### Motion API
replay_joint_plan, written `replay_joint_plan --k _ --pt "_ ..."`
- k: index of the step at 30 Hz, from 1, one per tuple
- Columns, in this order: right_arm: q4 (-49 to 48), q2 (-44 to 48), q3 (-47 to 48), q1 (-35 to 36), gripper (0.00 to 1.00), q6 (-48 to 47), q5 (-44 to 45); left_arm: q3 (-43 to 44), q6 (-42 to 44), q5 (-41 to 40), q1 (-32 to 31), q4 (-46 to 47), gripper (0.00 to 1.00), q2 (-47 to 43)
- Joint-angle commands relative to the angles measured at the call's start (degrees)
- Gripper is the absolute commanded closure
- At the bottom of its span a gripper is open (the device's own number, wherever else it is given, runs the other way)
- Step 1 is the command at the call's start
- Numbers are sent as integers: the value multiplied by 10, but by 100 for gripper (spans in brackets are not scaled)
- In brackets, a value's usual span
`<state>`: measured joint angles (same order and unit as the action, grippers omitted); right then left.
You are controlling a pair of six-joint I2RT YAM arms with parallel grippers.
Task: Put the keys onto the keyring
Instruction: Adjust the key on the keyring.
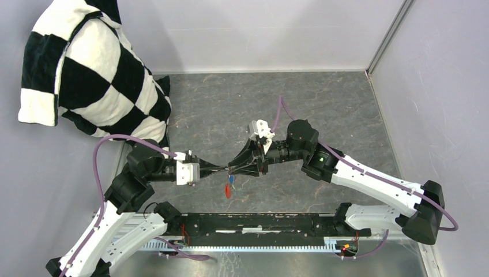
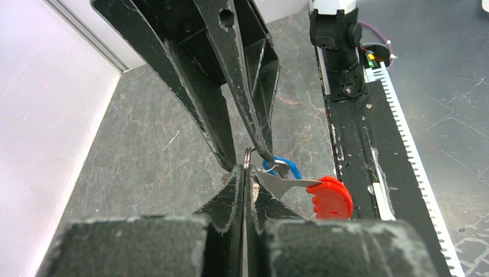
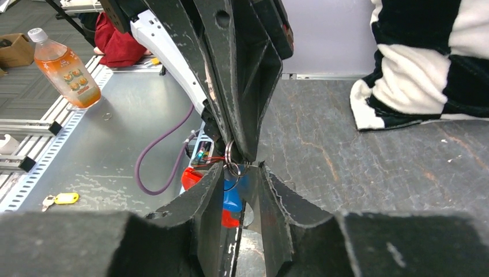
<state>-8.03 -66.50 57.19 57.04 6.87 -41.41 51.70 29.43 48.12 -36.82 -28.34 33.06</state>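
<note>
My left gripper [image 1: 222, 168] [image 2: 245, 170] is shut on the thin metal keyring [image 2: 248, 154], held above the middle of the table. From the ring hang a blue-headed key [image 2: 286, 166] and the red tag [image 2: 330, 197], which dangle below the fingertips in the top view [image 1: 229, 189]. My right gripper [image 1: 233, 168] [image 3: 237, 167] meets the left one tip to tip. Its jaws stand apart on either side of the keyring [image 3: 229, 154], with the blue key [image 3: 232, 199] hanging between its fingers.
A black-and-white checkered pillow [image 1: 92, 75] lies at the back left. The black rail [image 1: 259, 224] with both arm bases runs along the near edge. Walls close off the back and right. Off the table are an orange drink bottle [image 3: 60, 66] and a yellow-tagged key [image 3: 64, 198].
</note>
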Motion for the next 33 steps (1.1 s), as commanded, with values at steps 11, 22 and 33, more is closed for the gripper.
replay_joint_plan --k 11,22,33 --pt "-1 -1 11 1 100 -1 6 17 5 20 1 16 98 1" --pt "206 -24 106 1 100 -103 39 44 30 18 1 -55 65 31" --pt "356 -71 214 25 100 -157 110 76 30 1 0 -98 68 85"
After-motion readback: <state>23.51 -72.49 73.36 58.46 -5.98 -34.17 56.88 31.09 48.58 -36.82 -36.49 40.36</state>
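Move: My right fingers stand partly open around the keyring, its middle about 1 cm to their left and 1 cm below. From my right hand, the blue key hangs about 3 cm back, 1 cm left and 4 cm lower. The red handle is some 7 cm back, 1 cm left and 5 cm lower. My left fingers are already shut on the keyring, which lies roughly 1 cm to their right, level fore and aft. I dip my right hand slightly and shut its fingers on the keyring while my left keeps its pinch, then I part my left fingers about a third and let go. After that my right hand lowers the ring, some 2.5 cm down in all and 1.5 cm forward, tipping its fingers downward about 15 degrees; my open left hand sinks with it about 1.5 cm. ##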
